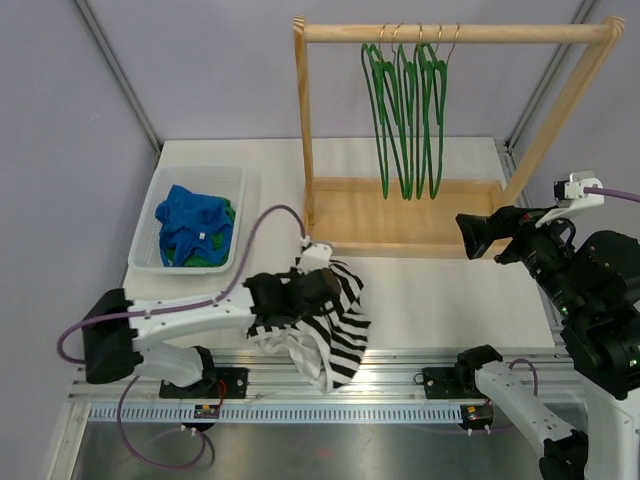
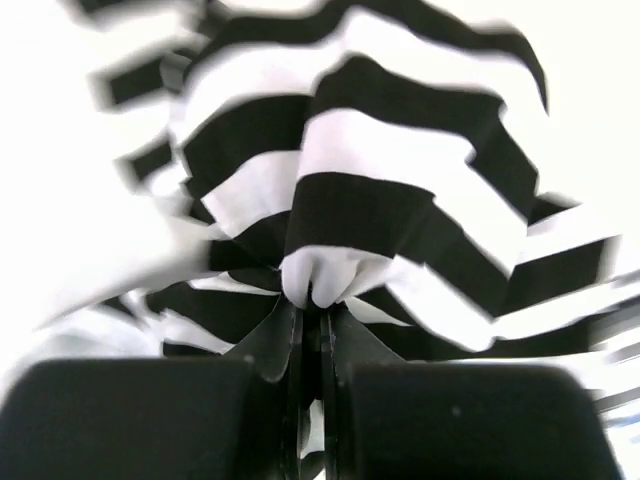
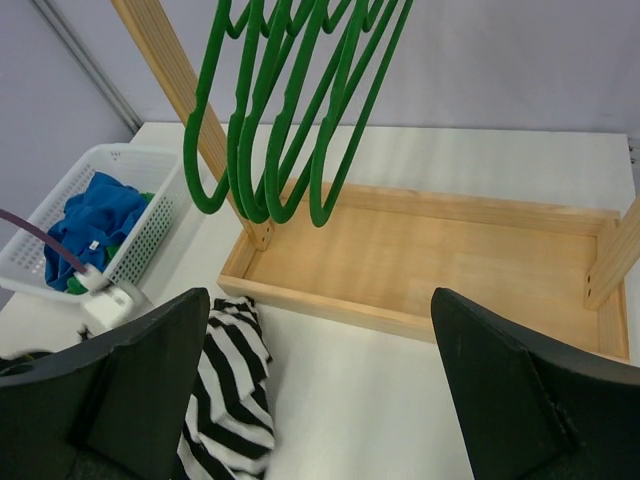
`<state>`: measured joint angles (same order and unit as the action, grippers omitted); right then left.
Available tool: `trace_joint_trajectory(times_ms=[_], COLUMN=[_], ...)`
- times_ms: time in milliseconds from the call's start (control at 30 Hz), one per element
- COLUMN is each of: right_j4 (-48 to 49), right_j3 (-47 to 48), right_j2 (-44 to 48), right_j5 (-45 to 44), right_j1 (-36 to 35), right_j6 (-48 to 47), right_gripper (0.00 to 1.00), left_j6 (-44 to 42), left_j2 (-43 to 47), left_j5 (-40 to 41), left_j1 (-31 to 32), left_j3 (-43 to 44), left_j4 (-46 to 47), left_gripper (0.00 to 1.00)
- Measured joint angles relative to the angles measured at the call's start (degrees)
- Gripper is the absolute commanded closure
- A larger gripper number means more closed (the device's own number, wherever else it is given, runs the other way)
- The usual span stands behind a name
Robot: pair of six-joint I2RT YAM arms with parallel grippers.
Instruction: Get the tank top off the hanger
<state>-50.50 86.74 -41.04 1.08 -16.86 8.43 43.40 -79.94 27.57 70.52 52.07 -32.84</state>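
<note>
The black-and-white striped tank top (image 1: pixel 338 332) lies bunched on the table near the front edge, off any hanger. My left gripper (image 1: pixel 298 292) is shut on a fold of it. In the left wrist view the striped cloth (image 2: pixel 400 200) fills the frame and a pinch of it sits between the closed fingers of the left gripper (image 2: pixel 318 312). Several green hangers (image 1: pixel 405 120) hang bare on the wooden rail. My right gripper (image 1: pixel 476 234) hovers open at the right, above the rack's base, holding nothing. From the right wrist I see the tank top (image 3: pixel 235 390) at lower left, the hangers (image 3: pixel 280 110) above, and the right gripper (image 3: pixel 318 296) with its jaws wide apart.
The wooden rack (image 1: pixel 455 33) with its tray base (image 1: pixel 400 215) stands at the back centre. A white basket (image 1: pixel 200 172) holding blue and green clothes (image 1: pixel 190 225) sits at the back left. A metal rail runs along the table's front edge.
</note>
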Motion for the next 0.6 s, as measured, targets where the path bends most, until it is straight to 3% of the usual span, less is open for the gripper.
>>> trace_joint_trajectory(times_ms=[167, 300, 600], right_j4=[0.07, 0.09, 0.24], right_j3=[-1.22, -1.31, -2.56], right_j2=[0.59, 0.85, 1.75], right_j5=[-0.02, -0.02, 0.07], right_j1=[0.0, 0.0, 0.0], right_j6=[-0.02, -0.04, -0.07], right_gripper=[0.0, 0.01, 0.01], left_j6=[-1.73, -6.75, -21.94], left_j2=[13.33, 18.88, 11.43], left_j5=[5.44, 6.91, 0.28], left_j1=[-9.07, -20.87, -52.19], left_j3=[7.43, 15.72, 37.66], left_j4=[-11.37, -18.18, -24.2], left_gripper=[1.0, 1.0, 1.0])
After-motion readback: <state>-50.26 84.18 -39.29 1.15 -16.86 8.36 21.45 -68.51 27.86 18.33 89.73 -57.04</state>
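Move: The white bin that the left hand is carrying the striped tank top towards has its middle about 24 cm ahead of that hand, 34 cm to its left and 4 cm lower. The blue tank top lies inside the bin, about 23 cm ahead and 35 cm left. The rack's wooden tray is some 24 cm ahead and 22 cm to the right. From the right hand the bin lies roughly 22 cm ahead, 60 cm left and 40 cm below. Sweeping left, up and forward in one fast arc, the left hand carries the striped tank top, still pinched in shut fingers, from the front of the table towards the bin. It goes about 25 cm left, as much up and some 15 cm forward, the rise slackening near the end. The wrist swings some 35 degrees counter-clockwise and tips up about 20. ##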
